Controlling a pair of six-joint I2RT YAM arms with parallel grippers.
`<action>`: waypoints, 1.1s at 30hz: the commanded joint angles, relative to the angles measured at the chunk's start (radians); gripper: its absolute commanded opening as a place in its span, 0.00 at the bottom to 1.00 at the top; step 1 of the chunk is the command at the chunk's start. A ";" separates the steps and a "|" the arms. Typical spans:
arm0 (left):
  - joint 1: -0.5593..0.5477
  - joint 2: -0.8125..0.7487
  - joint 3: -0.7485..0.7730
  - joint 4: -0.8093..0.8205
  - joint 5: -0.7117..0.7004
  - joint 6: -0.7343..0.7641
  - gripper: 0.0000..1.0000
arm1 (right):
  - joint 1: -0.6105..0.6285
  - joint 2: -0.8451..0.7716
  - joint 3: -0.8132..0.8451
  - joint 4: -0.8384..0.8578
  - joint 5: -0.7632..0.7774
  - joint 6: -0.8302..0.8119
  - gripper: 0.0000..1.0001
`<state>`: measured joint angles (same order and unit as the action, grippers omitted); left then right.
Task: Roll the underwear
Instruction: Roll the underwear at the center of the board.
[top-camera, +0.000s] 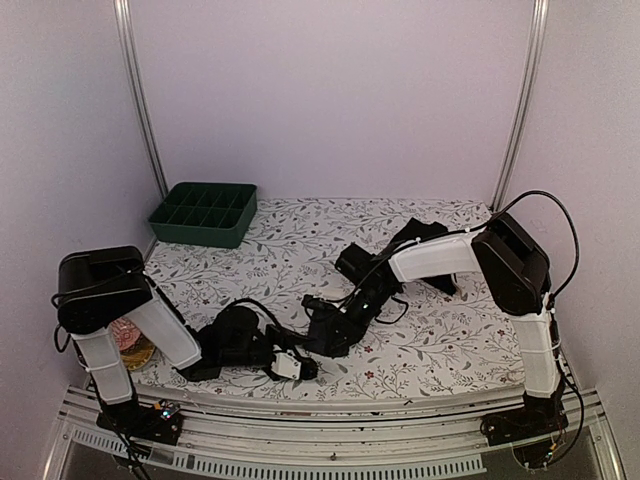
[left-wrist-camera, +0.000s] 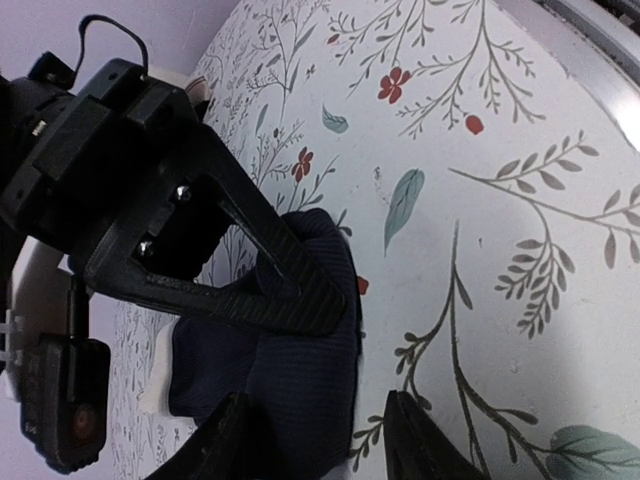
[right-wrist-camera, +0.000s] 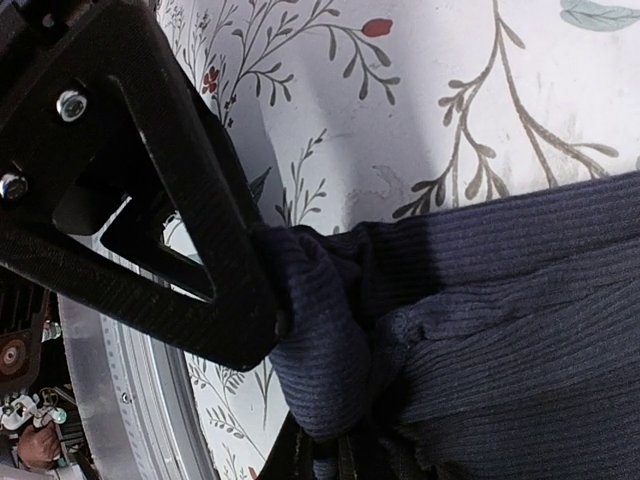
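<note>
The underwear in hand is a dark navy ribbed garment, lying on the floral cloth near the table's front centre. My right gripper is shut on a bunched fold at its edge and reaches in from the right in the top view. My left gripper is open and straddles the garment's edge. One of its fingers is over the fabric and the other rests on the bare cloth. The right gripper's black finger lies across the fabric just beyond.
A dark green compartment tray stands at the back left. A pink knitted ball sits by the left arm's base. More dark cloth shows behind the right forearm. The metal table rail runs close to both grippers.
</note>
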<state>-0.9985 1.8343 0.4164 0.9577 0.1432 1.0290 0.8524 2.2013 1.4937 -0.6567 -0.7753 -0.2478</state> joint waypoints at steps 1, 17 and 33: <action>-0.030 0.055 0.006 0.017 -0.062 0.055 0.48 | 0.015 0.039 -0.009 -0.062 0.018 -0.011 0.06; -0.047 0.113 0.078 -0.114 -0.128 0.025 0.08 | 0.016 0.006 -0.014 -0.087 0.030 -0.030 0.06; -0.040 -0.008 0.233 -0.593 0.000 -0.157 0.00 | 0.022 -0.389 -0.234 0.084 0.259 -0.022 0.42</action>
<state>-1.0386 1.8565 0.6136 0.6552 0.0753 0.9543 0.8642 1.9747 1.3457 -0.6567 -0.6132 -0.2653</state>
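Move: Just beyond the left hand's half-open fingertips, about 1 cm ahead, 1 cm right and 1 cm lower, is the left end of the underwear's rolled near edge; the strip's middle is roughly 5 cm ahead and 2 cm right. The right hand already pinches the edge's other end, with that left end some 4 cm to its left and level fore and aft. The dark garment sits about 20 cm ahead and 18 cm right of the right hand. Closing on the left end of the rolled edge, the left fingers sink about 1 cm and pinch it, the hand edging right and slightly forward, about 3 cm rightward in all. The right hand keeps its grip at first, creeping back slightly, then opens to under half and pulls away up and to the right, some 3 cm each way. ##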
